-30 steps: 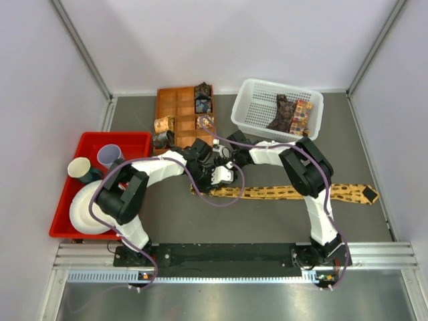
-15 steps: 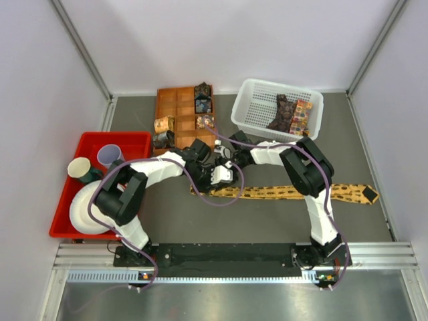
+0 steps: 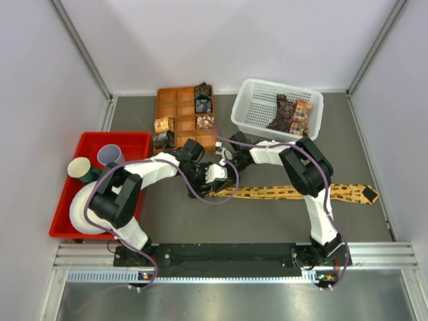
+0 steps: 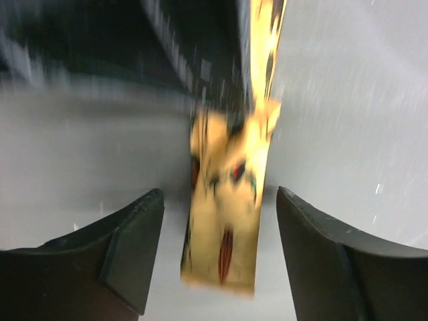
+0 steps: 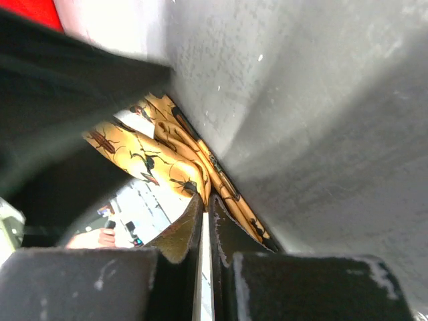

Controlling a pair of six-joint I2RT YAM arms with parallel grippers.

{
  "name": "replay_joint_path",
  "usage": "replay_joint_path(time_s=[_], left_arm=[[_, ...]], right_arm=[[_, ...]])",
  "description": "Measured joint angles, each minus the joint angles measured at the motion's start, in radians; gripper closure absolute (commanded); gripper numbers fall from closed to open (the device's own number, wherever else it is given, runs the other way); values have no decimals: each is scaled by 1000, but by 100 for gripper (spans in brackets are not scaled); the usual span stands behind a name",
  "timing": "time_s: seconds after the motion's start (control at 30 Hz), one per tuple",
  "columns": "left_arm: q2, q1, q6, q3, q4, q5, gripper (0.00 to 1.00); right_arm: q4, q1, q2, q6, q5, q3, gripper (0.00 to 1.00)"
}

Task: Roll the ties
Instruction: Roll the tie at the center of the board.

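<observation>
A golden-yellow tie (image 3: 294, 192) with dark insect markings lies stretched across the table, its wide end at the right. My left gripper (image 3: 202, 175) (image 4: 219, 200) is open over the tie's narrow left end. That end (image 4: 227, 227) lies loose between the fingers (image 4: 130, 254) and touches neither one. My right gripper (image 3: 224, 167) (image 5: 204, 200) is shut, its tips pinching a bunched fold of the same tie (image 5: 167, 160). Rolled ties (image 3: 202, 97) sit in the orange-brown tray (image 3: 175, 100). Two more ties (image 3: 284, 112) lie in the white basket (image 3: 251, 114).
A red bin (image 3: 70, 207) at the left holds cups (image 3: 109, 156) and a white plate (image 3: 85, 212). The basket and tray stand just behind both grippers. Purple cables (image 3: 200, 194) loop over the table near the tie's left end.
My left gripper has opened, let go of the tie's narrow end and drawn back a little. My right gripper has shut on the tie. The tie's left end has shifted to the right.
</observation>
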Motion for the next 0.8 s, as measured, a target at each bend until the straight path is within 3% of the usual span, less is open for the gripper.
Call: replay_joint_path(time_s=[0.27, 0.43, 0.7, 0.8], left_arm=[[-44, 114, 72, -30, -77, 6, 37], [-50, 113, 122, -21, -138, 60, 45], [-51, 111, 151, 24, -193, 127, 67], [-51, 98, 138, 51, -193, 136, 69]], right_arm=[[-28, 0, 2, -27, 19, 13, 100], [-35, 0, 3, -33, 22, 18, 100], [-52, 0, 12, -35, 19, 32, 100], [-52, 0, 13, -35, 18, 32, 100]])
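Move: The tie's free end lies spread between the left hand's open fingers, its tip about 2 cm to the left of that hand and some 1 cm below. The folded part of the tie, pinched in the right fingertips, is roughly 6 cm to the left hand's right, and level with it. The orange tray stands about 24 cm ahead of the left hand and 4 cm to its left. From the right hand, the free end is some 8 cm to the left and 1 cm below. The tie's free end is gathered and raised by the left fingers: still wide open, they first slip about 4 cm left along the flap, away from the right hand, then rise nearly 3 cm while coming back some 2.5 cm to the right and closing on the sides of the tip. The right hand stays put, its shut fingers keeping their pinch on the fold. ##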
